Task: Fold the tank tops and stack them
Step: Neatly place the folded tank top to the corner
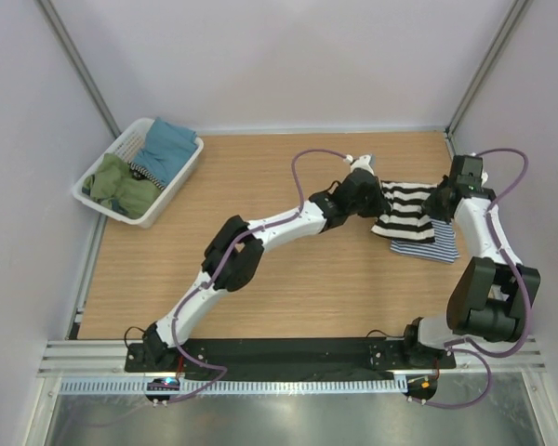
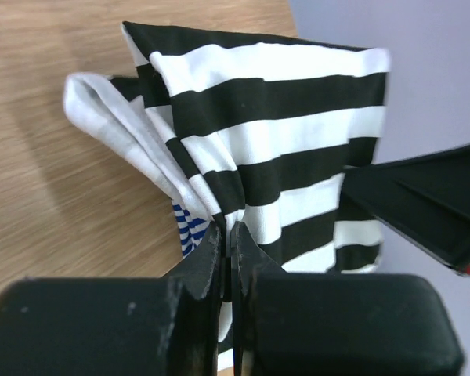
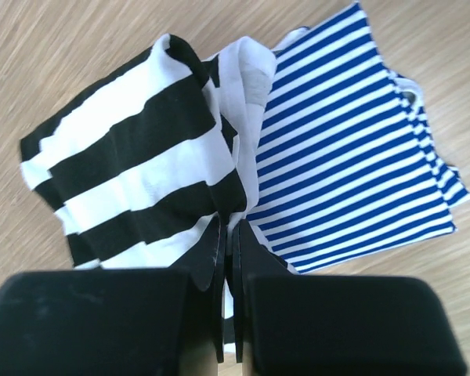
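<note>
A folded tank top with broad black-and-white stripes (image 1: 407, 208) hangs between my two grippers at the back right of the table. It sits over a flat tank top with thin navy-and-white stripes (image 1: 434, 248). My left gripper (image 2: 228, 235) is shut on the left edge of the broad-striped tank top (image 2: 274, 133). My right gripper (image 3: 229, 229) is shut on another edge of that tank top (image 3: 133, 168), with the thin-striped one (image 3: 352, 157) spread flat on the wood just to its right. In the top view the left gripper (image 1: 379, 198) and right gripper (image 1: 439, 204) stand at opposite ends of the cloth.
A white slatted basket (image 1: 181, 183) at the back left holds teal and green cloth (image 1: 135, 172). The wooden table (image 1: 288, 297) is bounded by white walls and metal corner posts (image 1: 488, 65). A black rail (image 1: 288, 353) runs along the near edge.
</note>
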Controlling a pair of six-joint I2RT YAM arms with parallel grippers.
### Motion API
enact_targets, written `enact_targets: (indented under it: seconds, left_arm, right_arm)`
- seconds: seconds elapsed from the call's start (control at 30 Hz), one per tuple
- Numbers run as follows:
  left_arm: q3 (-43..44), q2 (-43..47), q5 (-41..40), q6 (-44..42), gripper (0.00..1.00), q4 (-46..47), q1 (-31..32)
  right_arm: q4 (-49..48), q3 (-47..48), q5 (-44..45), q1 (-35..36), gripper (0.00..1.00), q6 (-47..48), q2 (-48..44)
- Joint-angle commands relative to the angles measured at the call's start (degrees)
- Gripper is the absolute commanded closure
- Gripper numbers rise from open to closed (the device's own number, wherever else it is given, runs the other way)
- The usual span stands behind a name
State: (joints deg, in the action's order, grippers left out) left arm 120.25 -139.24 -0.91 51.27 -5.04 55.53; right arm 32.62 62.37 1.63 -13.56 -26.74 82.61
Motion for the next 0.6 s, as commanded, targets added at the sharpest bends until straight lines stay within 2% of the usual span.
enact_targets:
  seconds: [0.0,0.3,0.57]
  left_arm:
    - [5.78,-2.87,0.73,1.99,1.00,3.36,2.04]
    - [10.97,-9.73,0.12,4.99,1.00,8.90,4.15]
    - [11.06,-9.47,-3.04,2.62,1.00,10.40,5.99]
  right_arm:
    - [-0.54,-0.93,0.30,-2.16,0.99,0.11,-2.19]
    - [-3.00,-2.96,0.84,-7.79,0.99,-0.51,-0.70]
    - [-3.79,-2.08,-0.57,-9.81,0.99,-1.12,1.77]
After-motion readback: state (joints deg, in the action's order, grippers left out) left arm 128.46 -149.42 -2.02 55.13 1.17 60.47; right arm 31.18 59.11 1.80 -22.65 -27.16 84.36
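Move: The blue-striped stack, target for the black-and-white tank top pinched in both grippers, has its middle about 14 cm right of the left gripper, 3 cm back and 12 cm below. From the right gripper, it lies only about 2 cm to the right, 3 cm back and 11 cm below. The white side rail runs some 17 cm right of the right gripper, level with it, about 11 cm lower. Keep both grippers shut on the folded black-and-white tank top and carry it together to the right, about 5 to 6 cm, drawing back and sinking a few centimetres each, to bring it over the blue-striped stack. Let the left dip nearly 4 cm, then ease up about 1; turn the right some 10 degrees clockwise as it lowers. ##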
